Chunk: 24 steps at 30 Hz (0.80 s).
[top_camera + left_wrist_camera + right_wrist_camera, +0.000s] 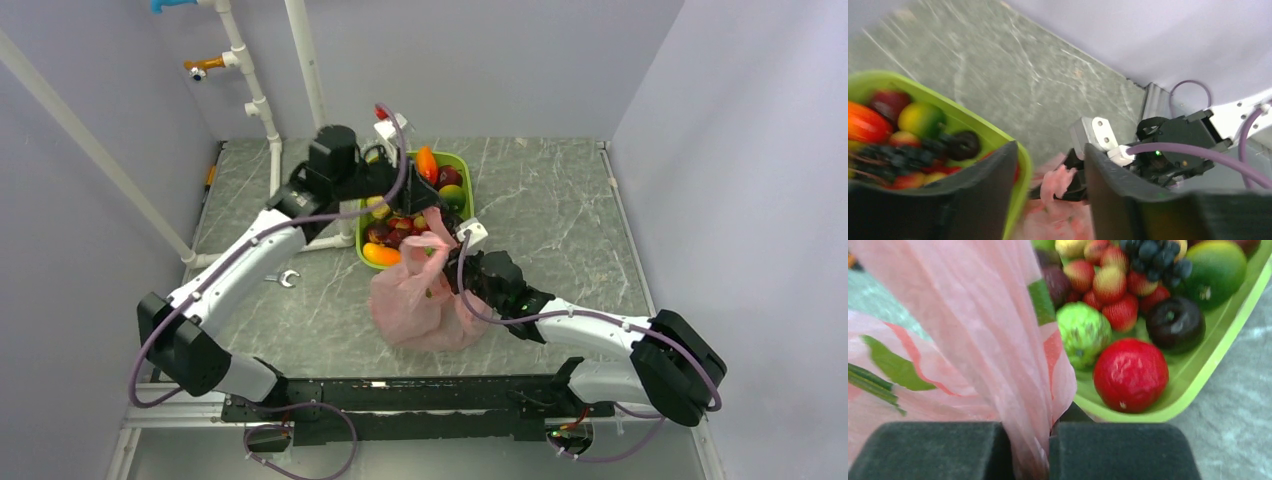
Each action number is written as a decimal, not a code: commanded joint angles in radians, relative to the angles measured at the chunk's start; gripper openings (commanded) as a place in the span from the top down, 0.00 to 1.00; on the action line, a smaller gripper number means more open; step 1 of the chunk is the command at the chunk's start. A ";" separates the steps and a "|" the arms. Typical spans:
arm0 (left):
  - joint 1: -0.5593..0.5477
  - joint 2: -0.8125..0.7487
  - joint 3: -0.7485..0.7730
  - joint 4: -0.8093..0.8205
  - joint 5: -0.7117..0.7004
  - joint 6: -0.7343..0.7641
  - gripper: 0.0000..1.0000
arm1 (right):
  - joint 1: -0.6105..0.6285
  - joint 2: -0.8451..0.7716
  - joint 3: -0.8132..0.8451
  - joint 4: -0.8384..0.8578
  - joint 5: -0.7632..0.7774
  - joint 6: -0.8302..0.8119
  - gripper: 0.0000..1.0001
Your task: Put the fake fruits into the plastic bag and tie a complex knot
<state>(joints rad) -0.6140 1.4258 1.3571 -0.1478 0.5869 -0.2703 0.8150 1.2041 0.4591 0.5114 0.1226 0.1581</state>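
The pink plastic bag (415,305) stands on the table just in front of the lime-green tray (468,190), its top gathered into a raised strip (436,238). My right gripper (1030,440) is shut on that strip of the bag (998,340). Whether a knot is in it, I cannot tell. My left gripper (1049,150) hovers over the tray's near end, open, with the bag's pink tip (1060,182) showing beyond its gap. Fake fruits (400,225) fill the tray: a red apple (1130,375), a green one (1083,332), a dark purple one (1175,322), grapes (1158,255).
White pipes (255,100) rise at the back left, and a pipe foot (330,240) lies beside the tray. A small metal wrench (285,278) rests on the table left of the bag. Grey walls close in both sides and the back.
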 commanded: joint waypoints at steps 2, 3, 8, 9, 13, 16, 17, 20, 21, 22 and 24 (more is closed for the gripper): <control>0.123 -0.149 0.197 -0.155 0.233 0.311 0.26 | -0.002 0.002 0.024 -0.165 0.022 0.028 1.00; 0.131 -0.173 0.213 -0.234 0.263 0.404 0.25 | -0.002 0.002 0.030 -0.167 0.020 0.035 1.00; 0.086 -0.255 0.216 -0.569 0.315 0.692 0.23 | -0.002 0.014 0.050 -0.173 0.022 0.043 1.00; 0.048 -0.255 0.216 -0.596 0.272 0.718 0.23 | -0.001 0.015 0.055 -0.172 0.026 0.047 1.00; -0.142 -0.252 0.205 -0.599 0.072 0.846 0.18 | -0.003 0.024 0.075 -0.183 0.002 0.068 1.00; -0.198 -0.210 0.214 -0.589 0.048 0.882 0.03 | -0.002 0.022 0.086 -0.181 -0.021 0.074 1.00; -0.203 -0.199 0.210 -0.574 0.057 0.878 0.01 | -0.002 0.021 0.090 -0.182 -0.024 0.076 1.00; -0.218 -0.171 0.202 -0.519 0.056 0.840 0.01 | -0.001 0.016 0.101 -0.190 -0.021 0.083 1.00; -0.226 -0.163 0.201 -0.499 0.043 0.813 0.01 | -0.001 0.017 0.108 -0.199 -0.010 0.091 1.00; -0.235 -0.156 0.198 -0.473 0.023 0.777 0.01 | -0.002 0.017 0.113 -0.209 0.004 0.098 1.00; -0.257 -0.155 0.179 -0.424 -0.010 0.711 0.04 | -0.001 0.015 0.126 -0.228 0.030 0.110 1.00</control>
<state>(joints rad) -0.8322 1.2861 1.5440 -0.6888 0.6426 0.5285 0.8146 1.2251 0.5278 0.3004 0.1165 0.2321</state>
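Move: The bag's pink loop stands out of the right fingers, some 14 cm below the left hand, about 5 cm back and 2 cm to its right. From the right hand, the loop is roughly 4 cm left, 1 cm ahead and 5 cm up. The filled bag body sits about 3 cm back, 5 cm left and 9 cm below the right hand; the green basket's middle is some 20 cm ahead of that hand, 9 cm left and 11 cm lower. The right hand keeps the bag's neck pinched, sinking 3 to 4 cm before easing up slightly. The left hand's already parting fingers spread wide as it arcs up about 10 cm, left and back from the basket side, then comes down and to the right to the bag's loop, its wrist turned some 45 degrees, fingers pointing right and slightly down. ##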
